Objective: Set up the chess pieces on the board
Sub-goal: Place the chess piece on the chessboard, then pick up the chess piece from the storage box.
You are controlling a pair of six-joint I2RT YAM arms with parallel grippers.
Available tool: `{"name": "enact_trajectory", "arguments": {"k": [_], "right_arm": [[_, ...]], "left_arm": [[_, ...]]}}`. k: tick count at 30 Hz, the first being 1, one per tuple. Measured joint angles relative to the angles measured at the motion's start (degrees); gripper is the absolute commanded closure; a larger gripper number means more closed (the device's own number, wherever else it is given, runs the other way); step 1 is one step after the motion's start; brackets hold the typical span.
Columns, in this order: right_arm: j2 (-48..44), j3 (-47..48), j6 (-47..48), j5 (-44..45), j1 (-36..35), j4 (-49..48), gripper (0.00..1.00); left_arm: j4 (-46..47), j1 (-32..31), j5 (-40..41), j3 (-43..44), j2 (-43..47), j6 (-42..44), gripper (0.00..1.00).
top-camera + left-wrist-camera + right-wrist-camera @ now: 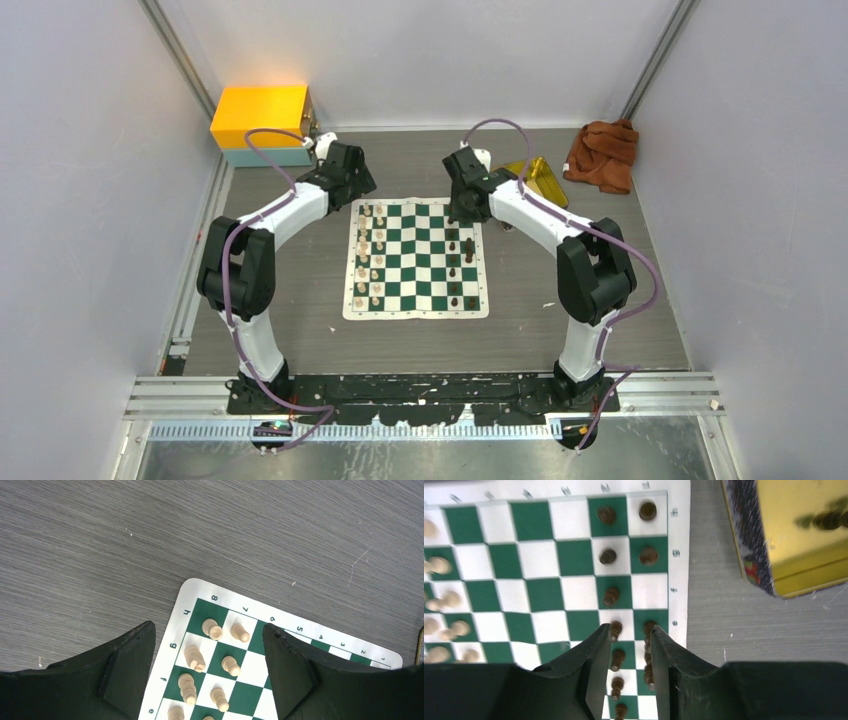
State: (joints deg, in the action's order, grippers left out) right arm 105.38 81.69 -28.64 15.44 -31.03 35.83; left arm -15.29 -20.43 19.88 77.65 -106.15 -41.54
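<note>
The green-and-white board (420, 262) lies in the middle of the table. Cream chess pieces (368, 255) stand in its two left columns and dark ones (460, 262) in its two right columns. My left gripper (207, 626) hangs open over the board's far left corner (250, 695), above standing cream pieces (230, 665), with nothing between its fingers. My right gripper (630, 628) hovers over the far right side of the board (544, 560). Its jaws are open, with dark pieces (608, 556) standing on the squares below. A tall dark piece (649, 655) stands close beside its right finger.
A shiny gold tray (804, 535) lies just off the board's far right corner (540, 178). A yellow box (262, 118) sits at the back left and a brown cloth (603, 155) at the back right. Grey walls enclose the table.
</note>
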Motion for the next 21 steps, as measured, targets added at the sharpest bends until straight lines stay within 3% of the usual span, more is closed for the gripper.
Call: {"name": "enact_trajectory", "arguments": {"k": [10,21], "right_arm": [[0.0,12.72,-0.11,2.69,2.95,2.58,0.59],[8.26,22.01,-2.62,5.11,16.81,3.43,0.59]], "left_arm": [[0.0,0.0,-0.04,0.0,0.0,0.0,0.21],[0.0,0.09,-0.42,0.0,0.0,0.0,0.21]]}}
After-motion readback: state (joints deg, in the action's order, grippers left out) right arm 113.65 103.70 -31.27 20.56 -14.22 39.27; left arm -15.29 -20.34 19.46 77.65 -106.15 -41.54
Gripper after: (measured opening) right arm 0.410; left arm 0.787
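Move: Over the board's right-hand column, the right hand is empty, with the gold box holding the last dark pieces about 14 cm ahead, 14 cm to its right and 6 cm below. The just-placed dark piece stands some 2 cm back and 1 cm right; the far corner piece is about 9 cm ahead and 1 cm right, both some 6 cm below. From the left hand, the box lies roughly 42 cm right, 4 cm ahead and 8 cm below. Leaving the just-placed piece, the right hand climbs nearly 10 cm while reaching forward, then swings right off the board to the gold box, already sinking a little at the end. In all it goes about 12 cm forward and 11 cm right, turning clockwise some 20 degrees and tipping its fingers slightly outward, still half open and empty. ##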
